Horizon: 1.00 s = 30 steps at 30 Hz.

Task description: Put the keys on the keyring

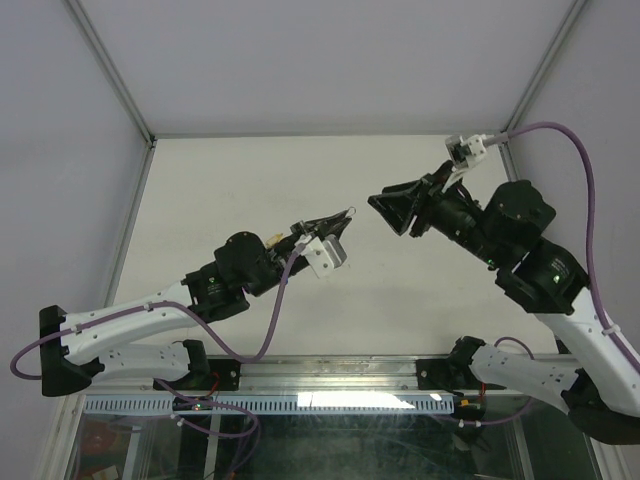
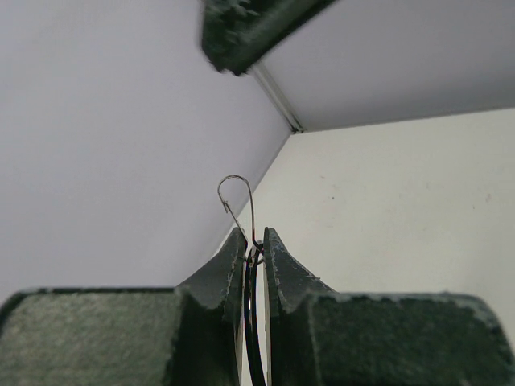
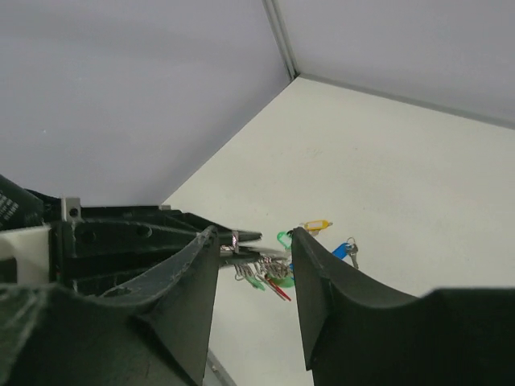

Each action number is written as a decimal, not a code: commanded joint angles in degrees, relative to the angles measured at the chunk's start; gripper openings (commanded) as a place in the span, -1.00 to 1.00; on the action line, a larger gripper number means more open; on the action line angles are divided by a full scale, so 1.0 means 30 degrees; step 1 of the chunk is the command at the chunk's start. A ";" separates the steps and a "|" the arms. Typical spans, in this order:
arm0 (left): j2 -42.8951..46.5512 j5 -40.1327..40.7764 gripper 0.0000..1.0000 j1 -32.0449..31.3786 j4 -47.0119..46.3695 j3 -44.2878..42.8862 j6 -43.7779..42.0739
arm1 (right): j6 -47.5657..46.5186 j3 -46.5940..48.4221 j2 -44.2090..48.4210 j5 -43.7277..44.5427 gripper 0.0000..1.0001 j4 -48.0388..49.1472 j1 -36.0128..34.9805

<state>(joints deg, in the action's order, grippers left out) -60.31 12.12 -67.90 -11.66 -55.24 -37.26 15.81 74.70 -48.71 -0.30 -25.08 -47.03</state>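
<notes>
My left gripper (image 1: 340,222) is shut on the keyring (image 2: 236,195). A thin silver wire loop sticks up past the closed fingertips (image 2: 233,249), and a dark ring edge runs down between them. In the top view the keyring (image 1: 350,211) shows only as a silver glint at the tip. My right gripper (image 1: 388,215) stands open a short way to the right, facing the left one and holding nothing. In the right wrist view, its fingers (image 3: 322,273) frame the left gripper's tip (image 3: 241,240). Below that tip are bunched keys (image 3: 269,277) with green and red caps, beside a yellow tag (image 3: 315,226) and a blue one (image 3: 344,251). Whether those hang or lie on the table I cannot tell.
The white table (image 1: 280,170) is enclosed by pale walls with metal corner posts (image 1: 110,70). A purple cable (image 1: 585,180) loops over the right arm. The arm bases and a rail (image 1: 330,375) line the near edge.
</notes>
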 commanded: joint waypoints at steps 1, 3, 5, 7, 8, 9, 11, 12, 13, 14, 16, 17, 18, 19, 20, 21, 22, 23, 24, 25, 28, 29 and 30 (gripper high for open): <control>0.0359 -0.1531 -1.00 -0.0034 0.1242 -0.0847 -0.0691 | 0.0932 0.4595 -0.2829 -0.1216 -0.12 -0.5289 -0.0086; 0.0359 -0.1687 -1.00 -0.0040 0.1377 -0.0891 -0.0770 | 0.1292 0.5507 -0.3657 -0.1734 -0.13 -0.6144 -0.0077; 0.0387 -0.1752 -1.00 -0.0042 0.1470 -0.0921 -0.0826 | 0.1699 0.5733 -0.3972 -0.2325 -0.13 -0.6244 -0.0079; 0.0403 -0.1795 -1.00 -0.0040 0.1545 -0.0971 -0.0814 | 0.2064 0.5867 -0.4249 -0.2739 -0.13 -0.6551 -0.0066; 0.0415 -0.1855 -1.00 -0.0043 0.1591 -0.1001 -0.0808 | 0.2146 0.5951 -0.4379 -0.2856 -0.13 -0.6742 -0.0073; 0.0417 -0.1870 -1.00 -0.0043 0.1582 -0.1033 -0.0796 | 0.2175 0.6050 -0.4501 -0.2955 -0.14 -0.6916 -0.0063; 0.0418 -0.1973 -1.00 -0.0038 0.1594 -0.1097 -0.0724 | 0.2242 0.6028 -0.4660 -0.3237 -0.17 -0.7137 -0.0062; 0.0390 -0.2002 -1.00 -0.0042 0.1593 -0.1123 -0.0712 | 0.2231 0.5990 -0.4705 -0.3395 -0.19 -0.7193 -0.0054; 0.0366 -0.2010 -1.00 -0.0039 0.1574 -0.1126 -0.0707 | 0.2258 0.5966 -0.4758 -0.3539 -0.21 -0.7211 -0.0068; 0.0360 -0.2006 -1.00 -0.0028 0.1584 -0.1152 -0.0707 | 0.2265 0.5942 -0.4790 -0.3674 -0.23 -0.7239 -0.0073; 0.0359 -0.2018 -1.00 -0.0027 0.1591 -0.1189 -0.0679 | 0.2215 0.5851 -0.4784 -0.3714 -0.27 -0.7349 -0.0069; 0.0359 -0.2033 -1.00 -0.0034 0.1578 -0.1248 -0.0637 | 0.2161 0.5792 -0.4757 -0.3685 -0.30 -0.7366 -0.0055; 0.0359 -0.2061 -1.00 -0.0042 0.1584 -0.1263 -0.0606 | 0.2100 0.5730 -0.4702 -0.3656 -0.33 -0.7357 -0.0057; 0.0359 -0.2075 -1.00 -0.0028 0.1600 -0.1308 -0.0577 | 0.2044 0.5612 -0.4644 -0.3652 -0.37 -0.7264 -0.0065; 0.0359 -0.2091 -1.00 -0.0034 0.1598 -0.1310 -0.0562 | 0.2026 0.5498 -0.4564 -0.3677 -0.41 -0.7154 -0.0047; 0.0333 -0.2101 -1.00 -0.0038 0.1594 -0.1344 -0.0560 | 0.1984 0.5374 -0.4477 -0.3680 -0.46 -0.7030 -0.0052; 0.0330 -0.2109 -1.00 -0.0031 0.1601 -0.1344 -0.0546 | 0.1967 0.5278 -0.4426 -0.3681 -0.50 -0.6901 -0.0057; 0.0329 -0.2081 -1.00 -0.0016 0.1598 -0.1359 -0.0511 | 0.1940 0.5189 -0.4379 -0.3681 -0.52 -0.6815 -0.0054; 0.0329 -0.2078 -1.00 -0.0029 0.1587 -0.1353 -0.0528 | 0.1896 0.5142 -0.4362 -0.3718 -0.57 -0.6750 -0.0068; 0.0329 -0.2062 -1.00 -0.0041 0.1585 -0.1382 -0.0545 | 0.1795 0.5092 -0.4360 -0.3777 -0.65 -0.6668 -0.0066; 0.0298 -0.1778 -1.00 -0.0037 0.1445 -0.1315 -0.0480 | 0.1525 0.4765 -0.4241 -0.4018 -0.97 -0.6173 -0.0042; 0.0300 -0.1648 -1.00 -0.0027 0.1322 -0.1278 -0.0423 | 0.1485 0.4594 -0.4180 -0.4053 -1.00 -0.5915 -0.0066; 0.0315 -0.1419 -0.92 -0.0041 0.1171 -0.1248 -0.0279 | 0.1455 0.4437 -0.4081 -0.4074 -1.00 -0.5685 -0.0066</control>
<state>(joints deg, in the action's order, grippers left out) -60.31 7.07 -67.90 -4.21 -56.12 -38.52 21.21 88.92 -62.65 -10.52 -46.98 -47.03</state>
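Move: From the open right gripper, the keyring's wire loop, sticking out of the left fingers, lies about 4 cm to the left, level fore and aft, and some 3 cm lower. The keys already on the ring hang about 6 cm to the right gripper's left, level fore and aft, some 8 cm lower. From the left gripper, which already grips the wire, that loop stands about 1 cm ahead and 2 cm to its right, at its own height. Bring the right gripper left and down onto the keyring's wire loop, rising slightly before dropping about 5 cm, tipping the fingers some 20 degrees downward; once there, shut them to pinch the loop just off the left fingertips. Keep the left grip on the wire while lowering that hand about 3 cm early on, easing it slightly back, then letting it come up a little. ##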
